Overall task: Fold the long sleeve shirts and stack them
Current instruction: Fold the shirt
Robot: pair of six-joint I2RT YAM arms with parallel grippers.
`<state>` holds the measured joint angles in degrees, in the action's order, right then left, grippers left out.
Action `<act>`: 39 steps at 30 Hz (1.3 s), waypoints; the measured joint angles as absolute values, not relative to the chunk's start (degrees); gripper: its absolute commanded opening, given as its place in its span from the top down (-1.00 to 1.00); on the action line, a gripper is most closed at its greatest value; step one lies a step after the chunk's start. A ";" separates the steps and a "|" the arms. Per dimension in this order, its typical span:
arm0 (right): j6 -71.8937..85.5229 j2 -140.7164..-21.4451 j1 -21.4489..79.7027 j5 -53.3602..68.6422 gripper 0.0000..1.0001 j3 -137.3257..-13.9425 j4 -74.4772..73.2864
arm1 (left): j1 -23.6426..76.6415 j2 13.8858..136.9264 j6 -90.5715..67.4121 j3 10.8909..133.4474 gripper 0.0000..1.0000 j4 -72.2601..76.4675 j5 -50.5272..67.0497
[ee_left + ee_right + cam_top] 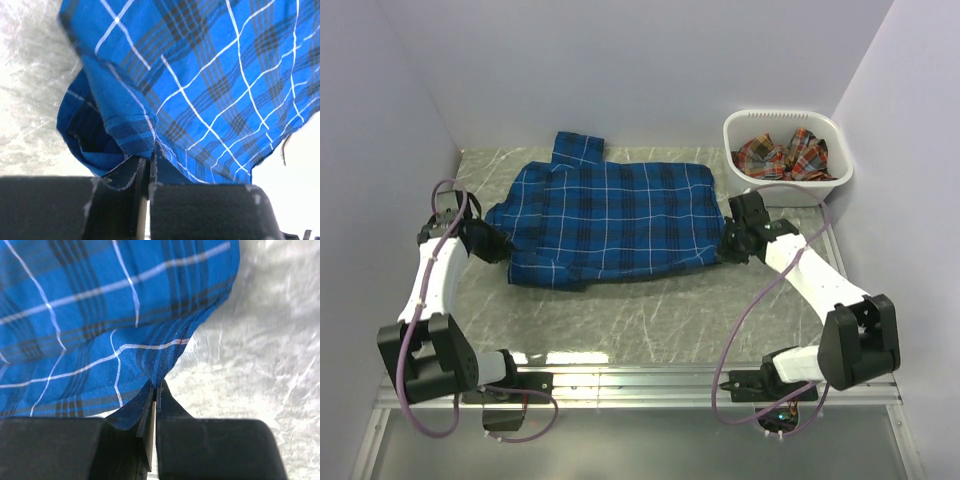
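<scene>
A royal blue plaid long sleeve shirt [610, 215] lies spread across the marbled table, collar toward the left. My left gripper [492, 243] is shut on its left edge; in the left wrist view the cloth [200, 85] is pinched between the closed tips [150, 159]. At the opposite edge my right gripper [728, 248] is shut on the fabric, and the right wrist view has the hem [125, 330] caught at the tips [155, 386]. A red-orange plaid shirt [782, 157] lies crumpled in the basket.
A white plastic basket [788, 189] stands at the back right corner. White walls close in on the table at the left, back and right. A metal rail [640, 385] runs along the near edge between the arm bases.
</scene>
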<state>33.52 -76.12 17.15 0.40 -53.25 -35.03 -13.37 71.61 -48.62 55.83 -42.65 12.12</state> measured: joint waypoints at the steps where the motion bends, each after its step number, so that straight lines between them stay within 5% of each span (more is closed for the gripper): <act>1: 33.28 -76.73 16.86 0.43 1.00 -54.59 -35.33 | -13.37 72.51 -48.62 56.42 0.85 -42.61 12.08; 18: 32.23 -97.56 14.94 -2.33 1.00 -72.03 -33.58 | -13.26 93.03 -47.29 68.07 0.71 -35.24 9.56; 22: 31.75 -101.25 14.83 -2.57 0.73 -73.89 -32.36 | -13.26 96.84 -47.18 68.77 0.57 -33.52 9.19; 26: 31.27 -103.37 14.83 -2.61 0.44 -75.61 -31.66 | -13.26 99.00 -46.68 69.54 0.23 -31.79 9.23; 30: 30.44 -103.68 14.79 -2.57 -0.05 -77.49 -31.44 | -13.19 98.30 -45.71 69.63 -0.68 -30.74 9.17; 31: 30.17 -103.57 14.81 -2.59 -0.12 -77.76 -31.33 | -13.15 97.76 -45.47 69.63 -0.78 -30.70 9.13; 33: 29.28 -102.54 14.98 -2.61 -0.22 -77.78 -30.89 | -13.02 95.33 -45.25 69.58 -0.91 -30.96 8.34; 39: 25.76 -92.77 18.55 -2.96 -0.33 -74.19 -28.45 | -11.57 79.70 -42.74 64.49 -0.86 -30.50 4.84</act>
<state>25.76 -92.77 18.55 -2.96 -74.19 -28.45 -11.57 79.70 -42.74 64.49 -30.50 4.84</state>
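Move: Both hands already pinch the shirt's raised near edge. The left's laying spot on the shirt is about 10 cm ahead, 3 cm left and 11 below, with the far sleeve roughly 25 cm ahead and 16 right. The right's spot lies some 12 cm ahead, 1 cm left and 8 below; the shirt's far right corner is 20 cm ahead and 3 left, the white basket 24 ahead and 16 right. Both hands carry the pinched near edge 10–13 cm forward over the shirt, lower, open and rise clear. ##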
